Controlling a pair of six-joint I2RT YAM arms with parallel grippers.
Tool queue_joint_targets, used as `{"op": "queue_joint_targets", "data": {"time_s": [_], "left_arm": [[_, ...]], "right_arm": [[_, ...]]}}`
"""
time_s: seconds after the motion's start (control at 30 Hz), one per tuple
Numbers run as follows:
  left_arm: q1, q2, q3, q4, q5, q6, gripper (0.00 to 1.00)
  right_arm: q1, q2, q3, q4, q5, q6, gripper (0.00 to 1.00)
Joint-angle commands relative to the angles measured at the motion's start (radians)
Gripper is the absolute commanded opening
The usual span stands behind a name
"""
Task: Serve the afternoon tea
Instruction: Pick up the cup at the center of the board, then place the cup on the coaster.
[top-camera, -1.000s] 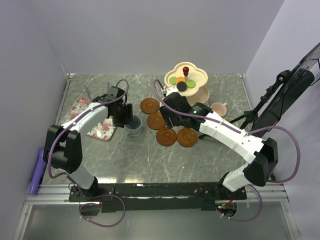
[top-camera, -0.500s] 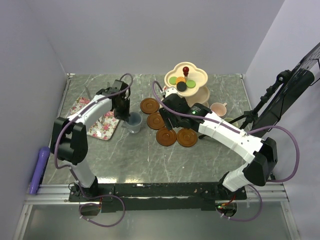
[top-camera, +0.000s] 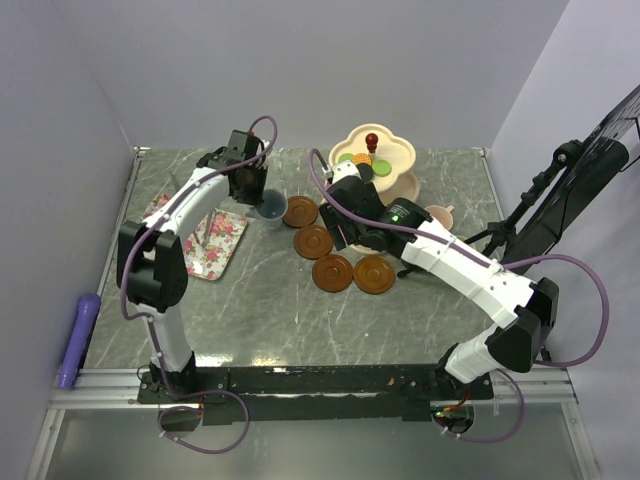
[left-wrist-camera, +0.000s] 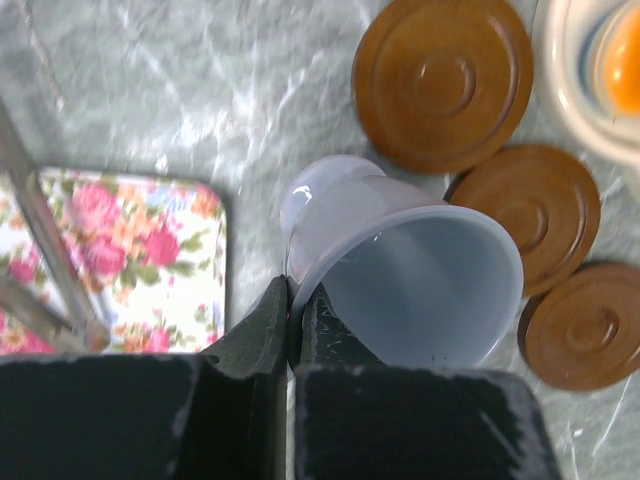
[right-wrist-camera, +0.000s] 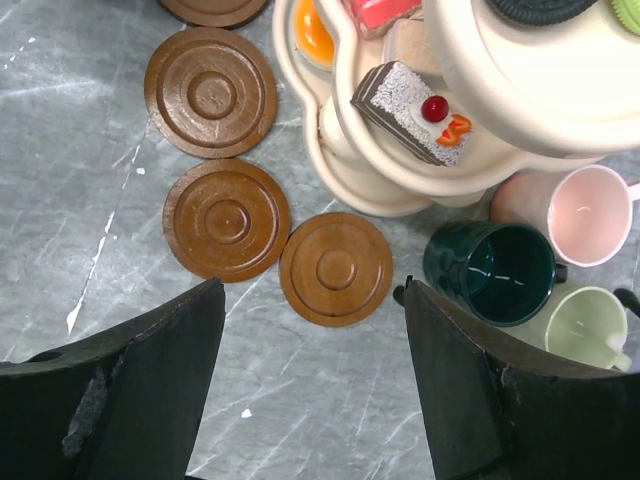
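My left gripper (left-wrist-camera: 293, 300) is shut on the rim of the grey-blue mug (left-wrist-camera: 420, 280), one finger inside and one outside. The mug hangs tilted above the table, next to the back brown saucer (top-camera: 298, 211). Three more saucers (top-camera: 313, 241) (top-camera: 332, 272) (top-camera: 374, 274) run in a curve toward the front. The cream tiered stand (top-camera: 372, 160) with a red knob carries small cakes (right-wrist-camera: 415, 105). My right gripper (right-wrist-camera: 312, 290) hovers open over the saucers (right-wrist-camera: 336, 268), holding nothing. Beside the stand are the dark green mug (right-wrist-camera: 490, 270), the pink mug (right-wrist-camera: 580, 215) and the light green mug (right-wrist-camera: 590, 325).
The floral tray (left-wrist-camera: 110, 260) lies at the left with thin metal tongs (left-wrist-camera: 40, 230) on it. A purple object (top-camera: 78, 335) lies off the table's left edge. A black stand (top-camera: 560, 200) rises at the right.
My left gripper shut on the mug's rim, lifted it, and carried it back toward the rear saucer. The right arm shifted only slightly.
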Motion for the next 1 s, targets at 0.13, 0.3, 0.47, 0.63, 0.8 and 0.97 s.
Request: {"op": "queue_joint_targets", "data": {"time_s": [0.13,0.3,0.47,0.63,0.8,0.97], "left_arm": [[-0.002,0.106,0.180,0.074,0.113,-0.036,0.01],[-0.003,0.178,0.263,0.069,0.164,-0.065,0.01],[-0.004,0.235,0.318,0.069,0.179,-0.078,0.01],[-0.002,0.279,0.364,0.064,0.205,-0.088,0.01],[-0.004,0.311,0.384,0.078,0.218,-0.111,0.01],[-0.004,0.330,0.392,0.089,0.241,-0.129,0.01]], "right_arm": [[0.006,-0.014,0.055,-0.003,0.026,-0.062,0.79],[0.007,0.012,0.076,-0.003,0.037,-0.103,0.79],[0.007,0.019,0.082,0.014,0.034,-0.138,0.80],[-0.002,0.030,0.087,0.015,0.036,-0.163,0.80],[-0.016,0.035,0.084,0.026,0.028,-0.168,0.80],[-0.034,0.041,0.090,0.027,0.017,-0.214,0.81]]}}
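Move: The left hand already holds the light-blue cup by its rim. The far-left wooden coaster lies about 8 cm ahead of this hand, 10 cm to its right and 13 cm down. The second coaster is some 9 cm nearer the base than that one and 3 cm farther right. The flowered tray's middle is about 17 cm to the hand's left, roughly 1 cm ahead. From the right hand the far-left coaster lies some 20 cm ahead, 11 cm left, 22 cm below. Keeping its pinch on the cup's rim, the left hand carries the cup slantwise forward and to the right, about 6 cm each way, bringing it off the bare marble beside the tray and over the far-left coaster. It sinks some 3 to 4 cm on the way, mostly in the last part as the sideways travel slows, and rolls about 10 degrees so that its left side dips, the fingers staying shut; whether the cup's foot already touches the coaster can't be made out. ##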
